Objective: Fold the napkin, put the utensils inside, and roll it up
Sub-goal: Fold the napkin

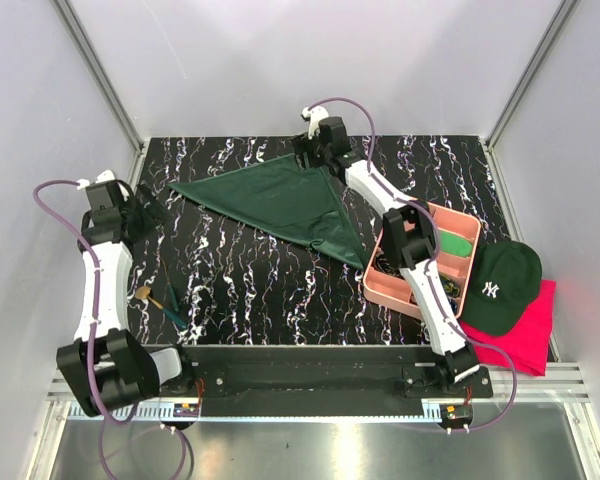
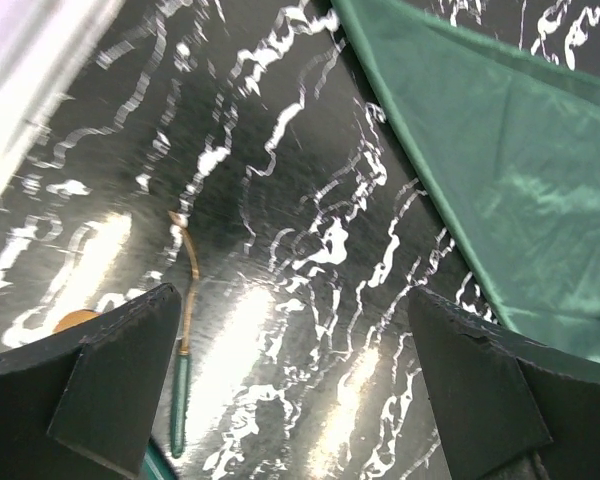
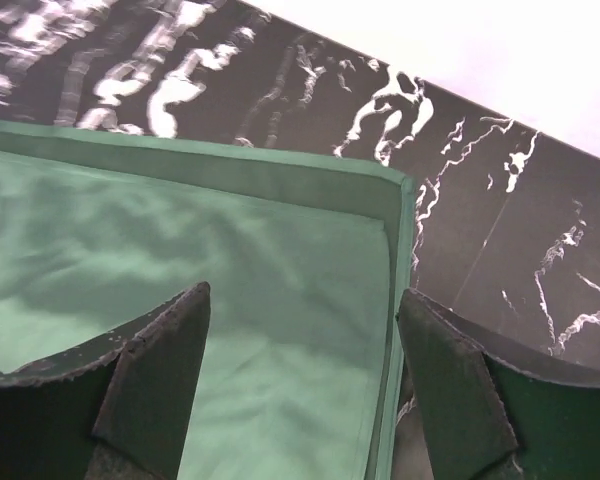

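The dark green napkin lies folded into a triangle on the black marbled table. My right gripper is open just above its far corner; in the right wrist view the fingers straddle the doubled hem of the napkin. My left gripper is open and empty, left of the napkin's left tip. The utensils lie on the table beside the left arm. The left wrist view shows two utensils with green handles by the left finger, and the napkin edge.
A pink tray holding a small bright-green swatch and dark items stands at the right. A dark cap rests on a pink-red cloth beside it. White walls enclose the table on three sides.
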Motion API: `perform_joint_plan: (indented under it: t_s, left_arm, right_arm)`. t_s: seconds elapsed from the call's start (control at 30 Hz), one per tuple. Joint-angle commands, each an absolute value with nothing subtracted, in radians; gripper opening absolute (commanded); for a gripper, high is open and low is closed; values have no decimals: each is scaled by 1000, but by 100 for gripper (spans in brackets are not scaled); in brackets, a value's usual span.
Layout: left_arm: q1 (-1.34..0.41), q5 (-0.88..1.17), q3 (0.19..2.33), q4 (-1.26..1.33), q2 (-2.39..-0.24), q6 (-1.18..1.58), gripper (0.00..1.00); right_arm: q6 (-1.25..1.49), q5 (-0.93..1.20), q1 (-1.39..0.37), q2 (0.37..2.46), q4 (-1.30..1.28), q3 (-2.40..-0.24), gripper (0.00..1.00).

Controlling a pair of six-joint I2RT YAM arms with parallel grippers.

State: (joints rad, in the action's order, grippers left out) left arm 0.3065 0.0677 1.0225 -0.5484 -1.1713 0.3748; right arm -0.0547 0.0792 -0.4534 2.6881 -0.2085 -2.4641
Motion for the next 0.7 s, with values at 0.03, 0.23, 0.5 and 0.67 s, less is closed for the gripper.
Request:
perform_joint_plan:
  t_s: [0.03,0.23,0.5,0.67]
  left_arm:
    - [307,186,979,-460,-1247,474,99]
    - [270,244,865,-238,-1328,667,86]
    - [146,213,931,-14,-1629,820,71]
    - [130,222,1005,57,-1807,894,65]
  right_arm:
    - [-6,192,-459,2343,-178,-2265,84]
    - [112,242,-492,2132,-169,-1942,84]
    - [182,256,-538,1846,-103,-1527,83]
    - [250,255,-545,1669,-83,-1327,83]
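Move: The left hand is about 16 cm short of the folded napkin's left corner, which lies 3 cm to its right and 17 cm below; a thin brush lies some 6 cm behind the hand. From the right hand, the middle of the napkin's folded near edge is about 30 cm back, 3 cm right and 5 cm lower, the napkin's right corner some 35 cm back and 13 cm right, and the coral box 34 cm back and 26 cm right. Open right hand arcs back 20 cm over the napkin towards its folded edge; left sinks 15 cm forward-right, partly closing. ##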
